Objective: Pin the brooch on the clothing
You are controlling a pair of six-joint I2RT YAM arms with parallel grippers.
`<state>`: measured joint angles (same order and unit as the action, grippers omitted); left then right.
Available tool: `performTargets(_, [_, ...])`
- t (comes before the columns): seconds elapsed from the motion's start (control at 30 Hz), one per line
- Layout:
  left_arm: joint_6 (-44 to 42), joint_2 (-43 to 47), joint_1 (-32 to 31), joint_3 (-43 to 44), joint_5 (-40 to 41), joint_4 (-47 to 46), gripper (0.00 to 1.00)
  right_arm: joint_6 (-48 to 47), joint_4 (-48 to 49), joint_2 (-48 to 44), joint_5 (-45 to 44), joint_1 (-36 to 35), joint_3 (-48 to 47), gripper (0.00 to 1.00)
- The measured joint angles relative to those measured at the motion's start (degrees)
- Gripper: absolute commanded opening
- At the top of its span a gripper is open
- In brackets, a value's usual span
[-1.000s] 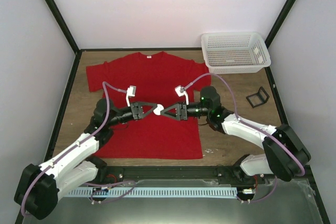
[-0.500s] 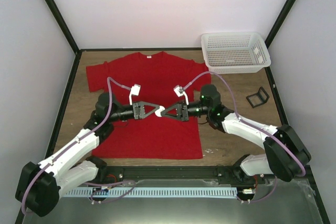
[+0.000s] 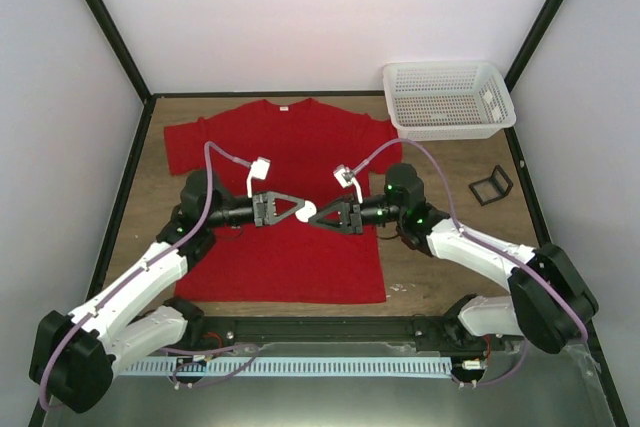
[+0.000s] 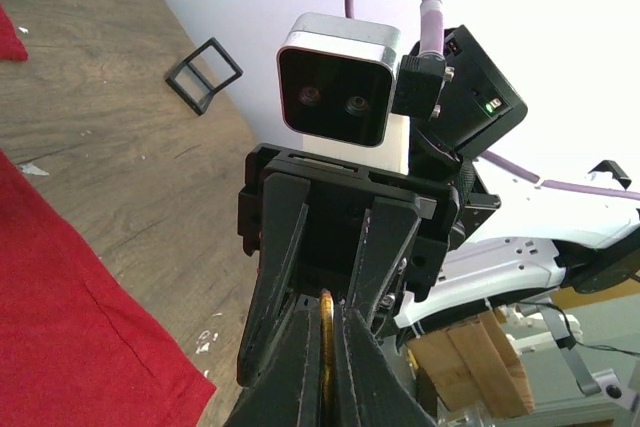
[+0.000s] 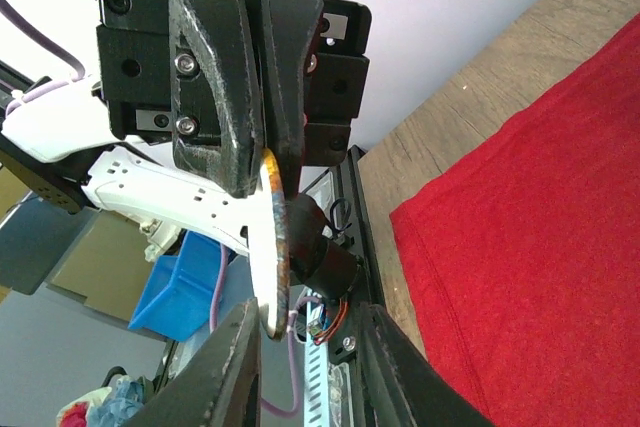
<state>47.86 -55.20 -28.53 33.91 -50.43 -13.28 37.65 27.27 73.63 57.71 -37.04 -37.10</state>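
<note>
The clothing, a red T-shirt point(image 3: 290, 147), lies flat on the wooden table. Above its middle my two grippers meet tip to tip. My left gripper point(image 3: 302, 210) is shut on the brooch point(image 3: 307, 211), a small pale disc. In the left wrist view the brooch point(image 4: 327, 347) shows edge-on, pinched by my left gripper point(image 4: 327, 312). The right gripper's fingers point(image 4: 285, 247) straddle it. In the right wrist view my right gripper point(image 5: 310, 312) is open. The brooch point(image 5: 277, 247) hangs by its left finger, away from the other, above the shirt point(image 5: 540, 247).
A white mesh basket point(image 3: 450, 97) stands at the back right corner. A black wire-frame stand point(image 3: 490, 185) sits on the wood right of the shirt, also visible as the stand point(image 4: 205, 75) in the left wrist view. The table's front rail lies below.
The left gripper has carried the brooch slightly right, further between the right gripper's fingers. The right arm has shifted only a little, and the shirt has not moved.
</note>
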Motion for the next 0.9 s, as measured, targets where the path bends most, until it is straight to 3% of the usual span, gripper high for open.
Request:
performTargets(0.47, [-3.9, -0.7, 0.0, 1.5, -1.8, 3.4, 0.0, -2.7, -2.4, -1.5, 1.4, 1.2, 0.0, 0.15])
performTargets(0.7, [-4.3, -1.4, 0.0, 1.6, -2.8, 3.5, 0.0, -2.0, -0.5, -0.6, 3.2, 1.3, 0.0, 0.01])
performTargets(0.9, [-4.6, -1.6, 0.2, 1.7, -3.3, 3.1, 0.0, -0.1, 2.1, 0.3, 4.7, 1.3, 0.0, 0.01])
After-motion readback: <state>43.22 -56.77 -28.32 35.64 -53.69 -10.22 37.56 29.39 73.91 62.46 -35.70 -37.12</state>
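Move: The brooch is already pinched in the left fingers; its middle lies about 2 cm to the left hand's right and 1 cm back. From the slightly open right fingers, it lies roughly 2 cm left and 1 cm forward, about level. The left fingertips are some 4 cm left and 2 cm forward of the right hand; the red shirt's middle is about 25 cm below, 6 cm forward and 8 cm left. The right fingers shut fully at the brooch's near edge, easing some 0.5 cm right; the left keeps its pinch. ##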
